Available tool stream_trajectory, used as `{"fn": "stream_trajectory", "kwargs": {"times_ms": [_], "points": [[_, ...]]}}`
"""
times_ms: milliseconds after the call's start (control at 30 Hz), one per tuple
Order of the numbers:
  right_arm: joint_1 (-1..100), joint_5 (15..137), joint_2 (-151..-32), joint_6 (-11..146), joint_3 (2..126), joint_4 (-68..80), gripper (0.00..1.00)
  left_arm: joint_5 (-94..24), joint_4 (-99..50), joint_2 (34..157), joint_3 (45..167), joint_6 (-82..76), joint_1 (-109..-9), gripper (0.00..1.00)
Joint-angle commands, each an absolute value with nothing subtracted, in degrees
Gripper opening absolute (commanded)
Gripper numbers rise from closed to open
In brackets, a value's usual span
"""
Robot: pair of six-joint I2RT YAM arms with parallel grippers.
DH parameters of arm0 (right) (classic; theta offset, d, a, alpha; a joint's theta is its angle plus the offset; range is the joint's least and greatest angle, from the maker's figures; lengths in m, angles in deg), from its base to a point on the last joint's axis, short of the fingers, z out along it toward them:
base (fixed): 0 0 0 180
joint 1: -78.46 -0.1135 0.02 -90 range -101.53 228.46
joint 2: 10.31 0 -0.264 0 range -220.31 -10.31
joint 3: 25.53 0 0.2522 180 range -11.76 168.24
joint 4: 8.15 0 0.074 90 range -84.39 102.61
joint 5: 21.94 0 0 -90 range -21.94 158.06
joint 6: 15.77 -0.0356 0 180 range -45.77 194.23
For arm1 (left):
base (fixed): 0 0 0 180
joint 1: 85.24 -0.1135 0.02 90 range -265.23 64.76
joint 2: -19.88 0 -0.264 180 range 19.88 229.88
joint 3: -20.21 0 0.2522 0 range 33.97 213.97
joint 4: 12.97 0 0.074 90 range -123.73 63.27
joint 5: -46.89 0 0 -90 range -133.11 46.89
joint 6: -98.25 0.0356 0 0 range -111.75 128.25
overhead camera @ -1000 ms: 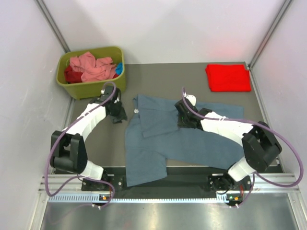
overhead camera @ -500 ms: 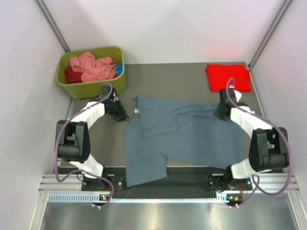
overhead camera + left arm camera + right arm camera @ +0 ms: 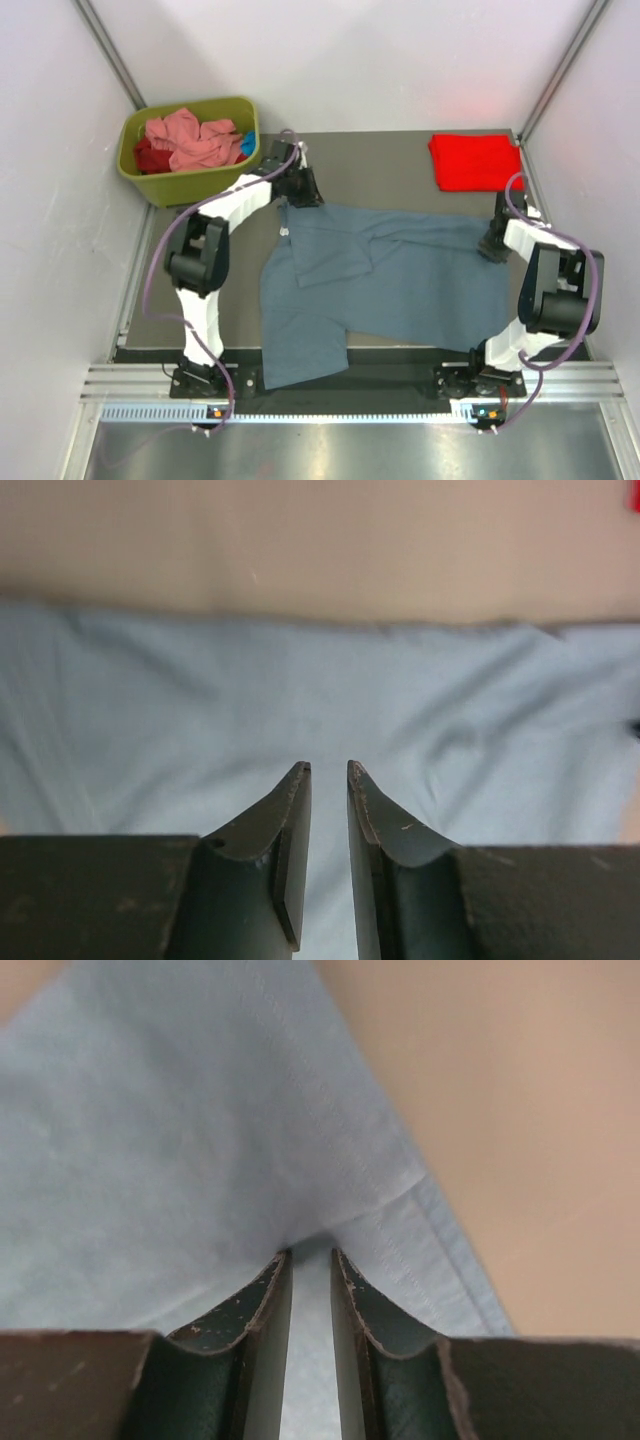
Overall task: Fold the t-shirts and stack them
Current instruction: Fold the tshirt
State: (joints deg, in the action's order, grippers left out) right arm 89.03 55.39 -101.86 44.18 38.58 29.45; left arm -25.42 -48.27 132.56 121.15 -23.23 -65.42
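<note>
The slate blue-grey t-shirt lies spread on the table's middle, one sleeve folded inward. My left gripper is at its far left corner; in the left wrist view the jaws stand a narrow gap apart above the cloth, holding nothing. My right gripper is at the shirt's right edge; in the right wrist view the cloth puckers into the jaw tips by the stitched hem. A folded bright red t-shirt lies at the far right.
An olive-green bin at the far left holds crumpled salmon pink and dark red shirts. White walls close in both sides. The shirt's near left part hangs over the table's front edge.
My left gripper swung from the shirt's left side up to its far left corner. My right gripper moved from the shirt's middle out to its right edge. The shirt stayed put.
</note>
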Motion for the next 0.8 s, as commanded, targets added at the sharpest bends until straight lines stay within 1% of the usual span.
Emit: {"fn": "stream_trajectory", "kwargs": {"times_ms": [0,33,133,233,400,600,767], "points": [[90.9,51.9,-105.6,46.7,41.1,28.8,0.23,-32.5,-53.9,138.9,129.9,-19.6,-64.9,0.26],[91.4,52.0,-106.2,47.0,41.5,28.9,0.23,-34.2,-55.3,142.3,134.2,-19.2,-64.9,0.26],[93.0,50.6,-108.2,49.1,43.2,29.2,0.23,-39.2,-59.1,147.7,140.3,-17.8,-64.9,0.25],[94.4,49.4,-110.3,49.6,45.8,29.7,0.22,-42.0,-60.0,150.9,142.3,-17.2,-64.9,0.24],[94.6,48.5,-114.4,49.9,49.7,28.6,0.22,-42.6,-58.3,153.1,143.5,-17.2,-64.8,0.24],[95.0,44.7,-119.9,51.5,55.1,28.5,0.22,-42.6,-59.3,157.8,149.5,-16.4,-64.7,0.24],[95.0,44.8,-122.8,52.9,60.4,28.9,0.22,-41.6,-57.2,160.1,152.4,-14.9,-64.7,0.24]]}}
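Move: The t-shirt's far left corner lies about 6 cm ahead of the left hand, 8 cm to its left and 9 cm below. The white tag is some 9 cm left of that hand and 2 cm back; the green basket stands roughly 19 cm ahead and 36 cm left. The right fingers are already down on the cloth, its far right corner about 10 cm ahead and 6 cm to the right; the red folded shirt lies 28 cm ahead, 4 cm left. Still down on the t-shirt near its right edge, the right fingertips drag the cloth forward and to the right, about 7 cm each way, at nearly constant height with their small gap unchanged. Meanwhile the left hand reaches some 9 cm forward and sinks 8 cm across the shirt's far left edge to bare table just beyond, its fingers turning steeper down and staying slightly apart. ##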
